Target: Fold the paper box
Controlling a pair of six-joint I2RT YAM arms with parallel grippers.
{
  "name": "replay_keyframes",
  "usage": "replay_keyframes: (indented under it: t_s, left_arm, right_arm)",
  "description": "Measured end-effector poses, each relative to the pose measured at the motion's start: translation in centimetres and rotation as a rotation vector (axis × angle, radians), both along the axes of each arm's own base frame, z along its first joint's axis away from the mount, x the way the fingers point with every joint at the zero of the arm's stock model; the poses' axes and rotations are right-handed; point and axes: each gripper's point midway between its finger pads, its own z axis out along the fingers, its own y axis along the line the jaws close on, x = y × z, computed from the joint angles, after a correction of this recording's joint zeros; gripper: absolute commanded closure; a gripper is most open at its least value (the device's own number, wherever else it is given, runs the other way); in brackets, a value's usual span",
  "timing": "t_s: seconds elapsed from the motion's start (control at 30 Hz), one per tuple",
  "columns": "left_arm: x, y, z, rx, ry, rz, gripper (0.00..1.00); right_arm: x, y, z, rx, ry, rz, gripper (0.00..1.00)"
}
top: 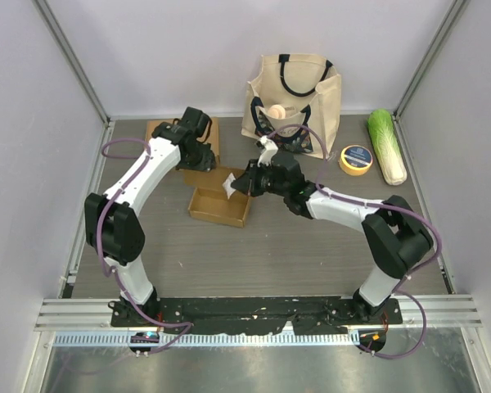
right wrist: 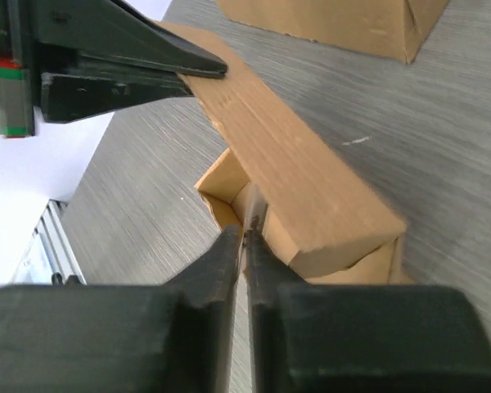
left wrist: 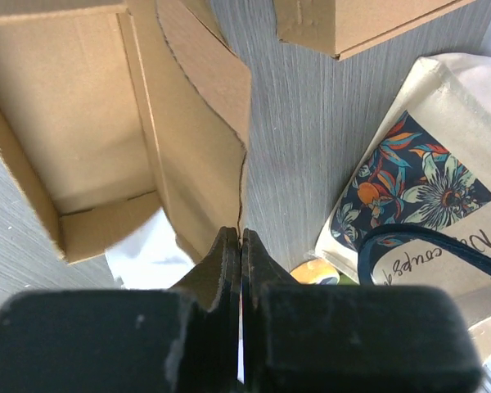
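Observation:
The brown paper box lies open on the table left of centre, its inside facing up. My left gripper is at the box's far side. In its wrist view the jaws are shut on the edge of the long lid flap. My right gripper is at the box's right end. There it holds a small white object, under the raised lid flap. The left fingers meet the far end of that flap.
A second, closed cardboard box sits behind the left arm. A cream tote bag stands at the back. Right of it lie a yellow tape roll and a napa cabbage. White walls enclose the table.

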Motion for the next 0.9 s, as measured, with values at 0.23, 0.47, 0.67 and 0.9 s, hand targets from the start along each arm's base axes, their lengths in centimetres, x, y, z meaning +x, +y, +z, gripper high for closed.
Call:
replay_keyframes:
  t_s: [0.23,0.47,0.67,0.9]
  left_arm:
    - [-0.1,0.3,-0.4,-0.031,0.026,-0.004,0.84]
    - [-0.9,0.3,-1.5,-0.031,0.061,-0.042,0.31]
    - [-2.3,0.3,-2.9,-0.014,0.076,-0.123,0.00]
    - [-6.5,4.9,2.3,0.150,-0.150,-0.240,0.00]
  right_arm:
    - [0.8,-0.2,-1.8,-0.129,-0.076,-0.024,0.37]
    - [-1.4,-5.3,0.0,-0.228,-0.179,-0.122,0.37]
    - [-1.3,-7.0,-0.8,-0.314,-0.238,-0.110,0.30]
    - [0.3,-6.5,-5.3,-0.434,-0.207,-0.044,0.37]
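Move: In the right hand's fingers is the white packet, about 2 cm left of the hand point; the paper box's open tray lies roughly 6 cm left of this hand, level with it front to back, and 13 cm below. The raised lid, about 5 cm ahead, 7 cm left and 5 cm below, is pinched by the left hand; from that hand the tray lies some 6 cm back, 3 cm right and 14 cm below, and the closed carton 11 cm ahead, 9 cm left and 14 cm below. Opening to let the packet go over the tray, the right hand withdraws about 7 cm to the right, then sinks some 5 cm beside the box's right end, its fingers tipping more steeply down. The left hand opens wide and releases the lid, dipping about 3 cm first, then swings back and left and rises clear, turning slightly clockwise. ##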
